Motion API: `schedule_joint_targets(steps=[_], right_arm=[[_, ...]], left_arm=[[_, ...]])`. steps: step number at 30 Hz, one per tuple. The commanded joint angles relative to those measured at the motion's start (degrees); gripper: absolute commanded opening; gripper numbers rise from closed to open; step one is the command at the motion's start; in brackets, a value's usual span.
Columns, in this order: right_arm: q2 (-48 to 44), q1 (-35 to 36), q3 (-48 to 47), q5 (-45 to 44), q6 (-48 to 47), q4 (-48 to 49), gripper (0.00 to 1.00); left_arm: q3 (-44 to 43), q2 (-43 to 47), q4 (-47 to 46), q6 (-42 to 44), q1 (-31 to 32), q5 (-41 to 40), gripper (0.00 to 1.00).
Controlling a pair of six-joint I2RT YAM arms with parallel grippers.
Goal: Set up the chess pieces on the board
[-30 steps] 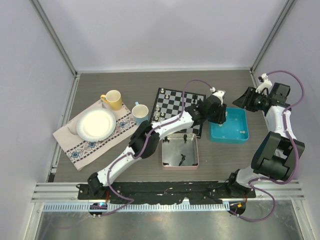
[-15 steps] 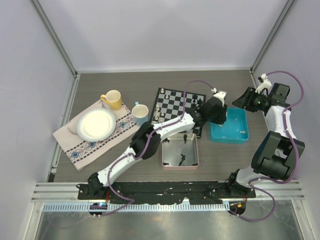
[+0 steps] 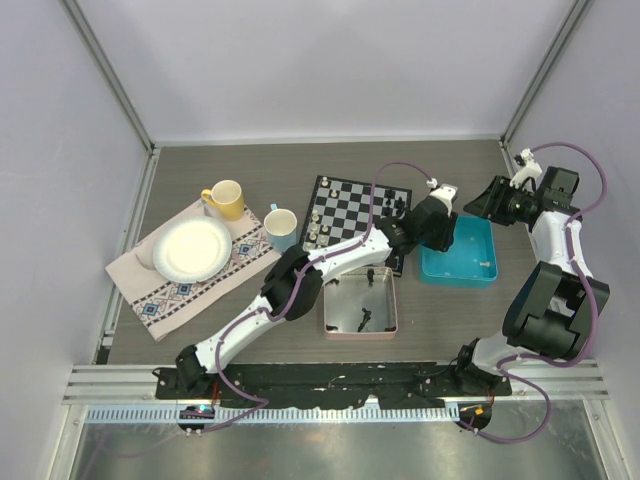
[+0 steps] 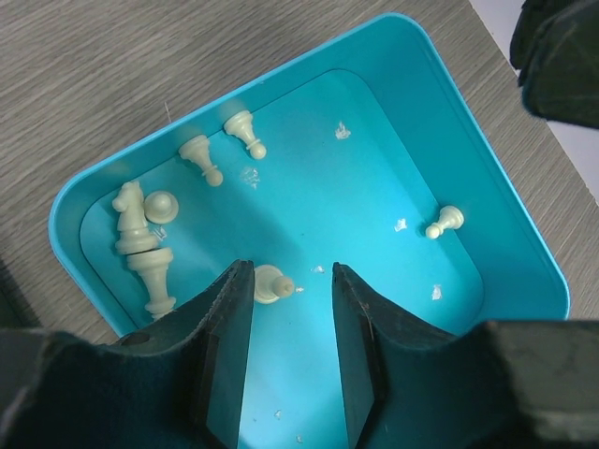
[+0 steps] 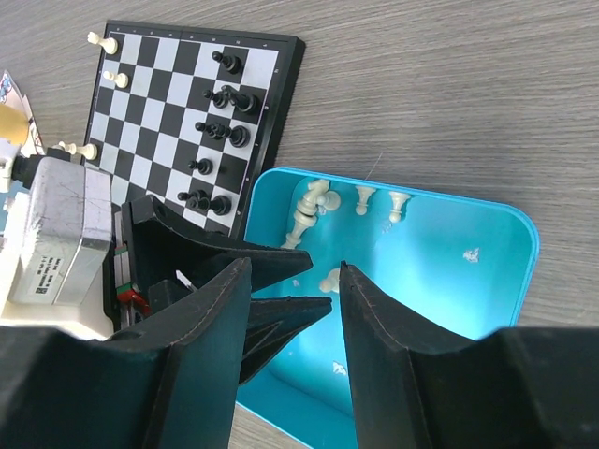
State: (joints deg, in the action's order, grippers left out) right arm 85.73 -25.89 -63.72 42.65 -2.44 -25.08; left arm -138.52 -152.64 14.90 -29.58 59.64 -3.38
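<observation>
The board [image 3: 352,207] lies mid-table, with off-white chess pieces [image 3: 315,226] along its left edge and black ones [image 5: 225,98] on its right side. My left gripper [image 4: 292,281] hangs open over the blue tray [image 3: 487,276], nothing between its fingers. A lying off-white pawn [image 4: 271,283] rests just past the tip of its left finger. More off-white pieces lie in the tray: two pawns [image 4: 225,145], a lone pawn [image 4: 445,222] and a cluster [image 4: 140,234]. My right gripper [image 3: 492,200] is open and empty above the tray's far right corner.
A pink tray [image 3: 390,300] in front of the board holds three black pieces [image 3: 364,320]. A yellow cup [image 3: 225,198] and a blue cup [image 3: 281,226] stand left of the board. A white plate [image 3: 192,249] sits on a patterned cloth [image 3: 160,295].
My left gripper has shifted slightly to the right over the blue tray. The right arm has barely moved.
</observation>
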Motion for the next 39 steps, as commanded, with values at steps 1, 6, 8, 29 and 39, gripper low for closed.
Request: schedule_joint_targets(steps=[1, 6, 8, 29, 39], right_arm=[[0.05, -0.21, -1.49, 1.20, -1.08, 0.21, 0.48], [-0.65, -0.30, -1.84, -0.29, -3.80, -1.28, 0.48], [-1.01, -0.56, -1.93, -1.95, -5.11, -1.81, 0.49], [2.15, -3.73, -2.72, -25.25, -9.08, -4.18, 0.49], [6.28, -2.68, -2.90, -23.58, -8.64, -4.62, 0.49]], left_arm=[[-3.16, -0.29, 0.49, 0.67, 0.48, -0.40, 0.43], [-4.83, 1.11, -0.04, 0.67, 0.74, 0.04, 0.46], [-4.92, 1.81, -0.04, 1.10, 0.74, -0.40, 0.47], [6.33, 13.68, -2.15, 6.46, -0.31, 2.14, 0.70], [7.39, 14.56, -0.83, 10.60, -0.31, 3.02, 0.69]])
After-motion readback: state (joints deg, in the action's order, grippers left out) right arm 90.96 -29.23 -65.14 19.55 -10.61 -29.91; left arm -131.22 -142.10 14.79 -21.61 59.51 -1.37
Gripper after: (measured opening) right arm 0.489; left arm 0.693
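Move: The nearest white piece in the blue bin is almost directly beneath the left hand, about 6 cm down. From that hand, two small pawns lie about 8 cm ahead and 1 cm right; the knight's group is 5 cm ahead and 5 cm left. From the right hand, the lone pawn by the bin's right wall is roughly 3 cm back, 6 cm right and 14 cm below; the nearest piece is level, 5 cm left, equally low. Upward first, the left hand lifts about 8 cm away from the white piece while its fingers open clearly wider, then it starts to sink again over the bin. The right hand swings some 9 cm right, then sinks, about 6 cm in all, tipping down and turning clockwise towards the lone pawn at the bin's right wall; its half-open fingers keep their gap. ##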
